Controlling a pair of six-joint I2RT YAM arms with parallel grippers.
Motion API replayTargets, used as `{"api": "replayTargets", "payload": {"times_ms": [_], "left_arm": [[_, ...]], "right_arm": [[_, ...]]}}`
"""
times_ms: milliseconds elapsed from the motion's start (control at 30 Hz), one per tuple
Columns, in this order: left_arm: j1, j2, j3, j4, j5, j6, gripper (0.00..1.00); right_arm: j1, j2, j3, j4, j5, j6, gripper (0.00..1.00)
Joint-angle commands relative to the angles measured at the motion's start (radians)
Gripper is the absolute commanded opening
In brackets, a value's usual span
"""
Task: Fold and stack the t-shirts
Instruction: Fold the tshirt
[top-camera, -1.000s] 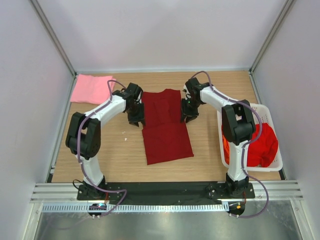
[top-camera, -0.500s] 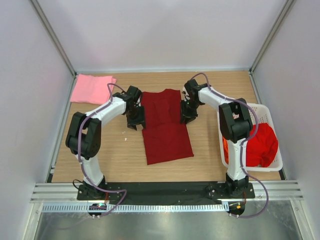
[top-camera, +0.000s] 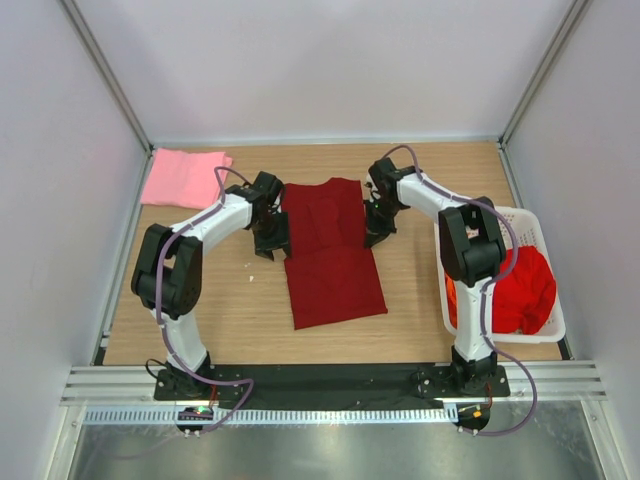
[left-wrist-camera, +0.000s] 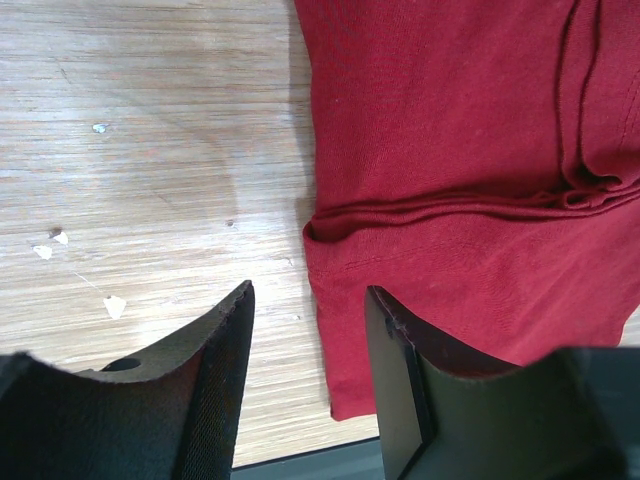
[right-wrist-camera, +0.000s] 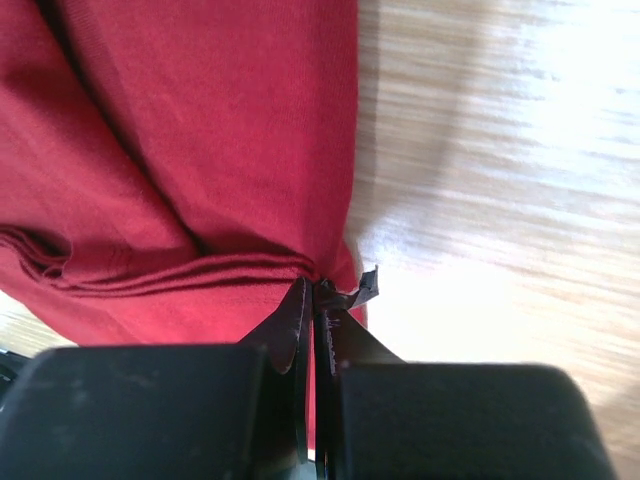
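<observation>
The maroon t-shirt (top-camera: 330, 260) lies flat at mid-table, its far part folded over so that a layered fold line crosses it (left-wrist-camera: 450, 195). My left gripper (top-camera: 272, 243) is open at the shirt's left edge (left-wrist-camera: 310, 295), just near of the fold, with one finger over bare wood and the other over cloth. At the right end of that fold my right gripper (top-camera: 372, 235) is shut, its tips (right-wrist-camera: 318, 285) pinching the gathered maroon t-shirt (right-wrist-camera: 200, 120). A folded light pink t-shirt (top-camera: 185, 178) lies at the far left corner.
A white slotted basket (top-camera: 520, 215) stands at the right edge, holding a bunched bright red t-shirt (top-camera: 525, 285) with orange cloth (top-camera: 450, 290) beside it. Small white specks (left-wrist-camera: 110, 305) dot the wood left of the maroon shirt. White walls close in on three sides.
My right gripper has closed on the shirt's right edge at the fold. The left gripper has shifted slightly toward the near side, staying open at the left edge.
</observation>
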Motion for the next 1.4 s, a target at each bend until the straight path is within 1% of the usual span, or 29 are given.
{"api": "replayTargets", "payload": {"times_ms": [0,133,300,467,667,900,1033,1067,1100,1133,1167,1200,1233,1267,1300,1333,1367], "left_arm": [[0.002,-0.003,0.01,0.003,0.001,0.005,0.5],[0.002,0.0,0.014,0.003,0.009,0.008,0.5],[0.002,0.005,0.023,0.0,0.021,0.017,0.49],[0.002,-0.003,0.022,-0.006,0.027,0.025,0.47],[0.002,-0.015,0.02,0.003,0.07,0.026,0.38],[0.002,-0.018,0.023,0.017,0.127,0.0,0.35],[-0.001,0.003,0.031,0.035,0.17,-0.02,0.31],[-0.004,0.006,0.039,0.04,0.176,-0.023,0.31],[-0.007,0.006,0.042,0.045,0.191,-0.027,0.3],[-0.009,0.007,0.046,0.06,0.204,-0.029,0.3],[-0.013,0.005,0.049,0.074,0.216,-0.03,0.3],[-0.018,0.006,0.049,0.109,0.233,-0.04,0.29],[-0.021,0.011,0.051,0.127,0.28,-0.046,0.29],[-0.026,0.019,0.056,0.144,0.302,-0.053,0.26],[-0.035,0.042,0.065,0.169,0.32,-0.061,0.24],[-0.04,0.054,0.072,0.18,0.348,-0.078,0.22],[-0.044,0.068,0.079,0.193,0.365,-0.084,0.18]], "right_arm": [[0.006,-0.097,0.026,-0.029,0.031,0.008,0.01],[0.004,-0.12,0.013,-0.033,0.04,0.016,0.01],[0.004,-0.092,0.011,-0.022,0.053,0.024,0.01],[0.004,-0.072,0.011,-0.022,0.12,0.031,0.01],[0.002,-0.029,-0.003,0.02,0.155,0.03,0.01],[0.004,-0.002,-0.018,0.053,0.229,0.021,0.02],[0.006,-0.008,0.015,0.011,0.243,0.015,0.11],[0.006,-0.021,0.023,-0.001,0.279,0.009,0.18],[0.006,-0.032,0.026,-0.019,0.284,0.004,0.22],[0.007,-0.044,0.032,-0.028,0.283,0.004,0.27],[0.007,-0.067,0.035,-0.038,0.274,-0.004,0.34],[0.009,-0.08,0.039,-0.056,0.269,-0.002,0.38],[0.007,-0.094,0.04,-0.065,0.261,-0.002,0.42],[0.009,-0.107,0.04,-0.073,0.26,-0.001,0.49],[0.007,-0.135,0.037,-0.084,0.26,0.001,0.53],[0.009,-0.149,0.034,-0.09,0.223,0.004,0.56],[0.009,-0.161,0.031,-0.094,0.215,0.002,0.58]]}}
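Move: The right fingers already hold the red t-shirt by the right end of its crosswise fold; the spot it is taken to lies about 2 cm to that hand's right and 1 cm ahead. From there the shirt's near right corner is about 14 cm back and 4 cm right. The fold's left end lies some 3 cm below the left hand, about 1 cm ahead and 1 cm right; the near left corner is roughly 16 cm back and 3 cm right. Up about 2.5 cm, then to the right and back down to the table, the right hand carries the pinched end of the fold, spreads its fingers to let go and drifts a little farther right. Late on, the left hand swings some 5 cm right over the shirt, rising slightly, its fingertips tilting rightward about 15 degrees as the fingers draw partly together. ##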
